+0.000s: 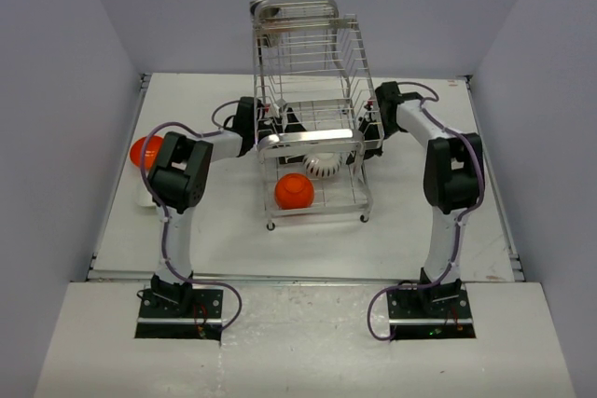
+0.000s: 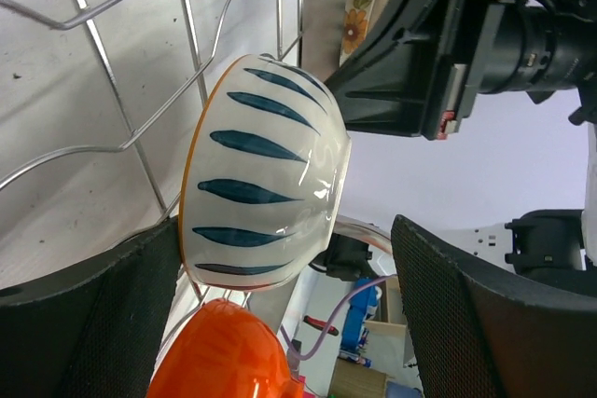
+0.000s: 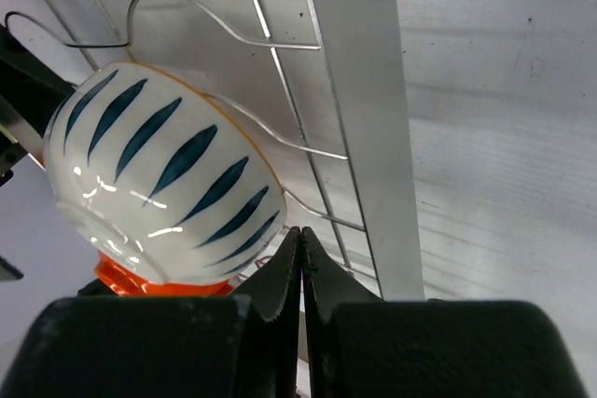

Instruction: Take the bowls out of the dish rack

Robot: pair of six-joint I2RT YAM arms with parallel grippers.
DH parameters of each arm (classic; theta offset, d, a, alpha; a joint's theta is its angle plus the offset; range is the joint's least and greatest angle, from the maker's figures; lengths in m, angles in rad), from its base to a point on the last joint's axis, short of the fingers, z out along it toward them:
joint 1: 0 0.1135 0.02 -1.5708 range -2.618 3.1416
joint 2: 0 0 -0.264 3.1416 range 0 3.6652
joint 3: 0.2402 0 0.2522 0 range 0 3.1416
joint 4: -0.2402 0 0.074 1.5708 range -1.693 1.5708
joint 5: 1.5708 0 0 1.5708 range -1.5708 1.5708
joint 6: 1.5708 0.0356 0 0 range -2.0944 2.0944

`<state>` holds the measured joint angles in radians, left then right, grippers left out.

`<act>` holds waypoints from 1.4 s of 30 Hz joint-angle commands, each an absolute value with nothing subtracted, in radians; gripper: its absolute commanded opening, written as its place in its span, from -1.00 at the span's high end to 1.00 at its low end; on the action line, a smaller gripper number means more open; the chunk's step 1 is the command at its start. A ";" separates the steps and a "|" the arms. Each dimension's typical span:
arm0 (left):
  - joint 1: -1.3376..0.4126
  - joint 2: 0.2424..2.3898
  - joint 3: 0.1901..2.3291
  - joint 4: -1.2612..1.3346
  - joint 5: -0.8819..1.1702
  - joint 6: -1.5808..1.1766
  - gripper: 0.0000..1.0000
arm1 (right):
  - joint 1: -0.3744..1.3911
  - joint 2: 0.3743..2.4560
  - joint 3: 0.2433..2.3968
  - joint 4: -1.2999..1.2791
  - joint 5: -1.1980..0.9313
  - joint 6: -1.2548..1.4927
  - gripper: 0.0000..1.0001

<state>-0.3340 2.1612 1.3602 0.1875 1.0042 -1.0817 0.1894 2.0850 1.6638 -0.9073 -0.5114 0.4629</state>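
The chrome wire dish rack (image 1: 312, 109) stands mid-table. On its lower tier sit a glossy orange bowl (image 1: 294, 191) and a white bowl with dark blue stripes (image 1: 323, 167). My left gripper (image 1: 273, 124) reaches in from the rack's left and is open. In the left wrist view the striped bowl (image 2: 261, 184) lies upside down just ahead of the spread fingers (image 2: 485, 314), above the orange bowl (image 2: 219, 351). My right gripper (image 1: 370, 128) is at the rack's right side, shut on nothing. Its tips (image 3: 301, 232) sit just beside the striped bowl (image 3: 159, 179).
A second orange bowl (image 1: 145, 150) sits on the table at the left, partly behind my left arm, with something white (image 1: 145, 199) just in front of it. The rack's flat bar (image 3: 359, 118) and thin wires (image 2: 140, 137) crowd both grippers. The right arm's wrist (image 2: 438, 53) faces the left camera.
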 commanded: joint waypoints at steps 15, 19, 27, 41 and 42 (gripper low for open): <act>-0.350 2.220 1.350 0.271 1.025 -1.118 -0.80 | 0.209 2.163 1.755 -0.913 -0.587 0.472 1.00; -0.350 2.217 1.345 0.302 1.037 -1.149 -0.75 | 0.210 2.169 1.766 -0.914 -0.591 0.474 1.00; -0.350 2.214 1.332 0.356 1.046 -1.195 -0.46 | 0.210 2.177 1.772 -0.914 -0.597 0.477 1.00; -0.350 2.214 1.276 0.672 1.061 -1.416 -0.11 | 0.210 2.183 1.801 -0.937 -0.594 0.463 1.00; -0.350 2.214 1.276 0.686 1.060 -1.440 -0.11 | 0.210 2.184 1.804 -0.940 -0.594 0.462 1.00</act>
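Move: The striped bowl leans bottom-up on the rack's lower tier, some 5 cm to the right of my left hand, about 2 cm nearer me and 2 cm lower, between the open fingers. From my right hand it is about 6 cm to the left, 3 cm back and roughly level. The orange bowl sits about 10 cm back from my left hand, 1 cm to its left and 3 cm below. I close my left fingers from nearly wide to a bit over half open and pinch the striped bowl between its rim and its foot, the hand edging just 1 cm to the right and its fingertips tilting up about 5 degrees. My right hand, kept shut, dips about 1 cm and then creeps 1 to 1.5 cm left and forward, its tips against the bowl's far right rim. ##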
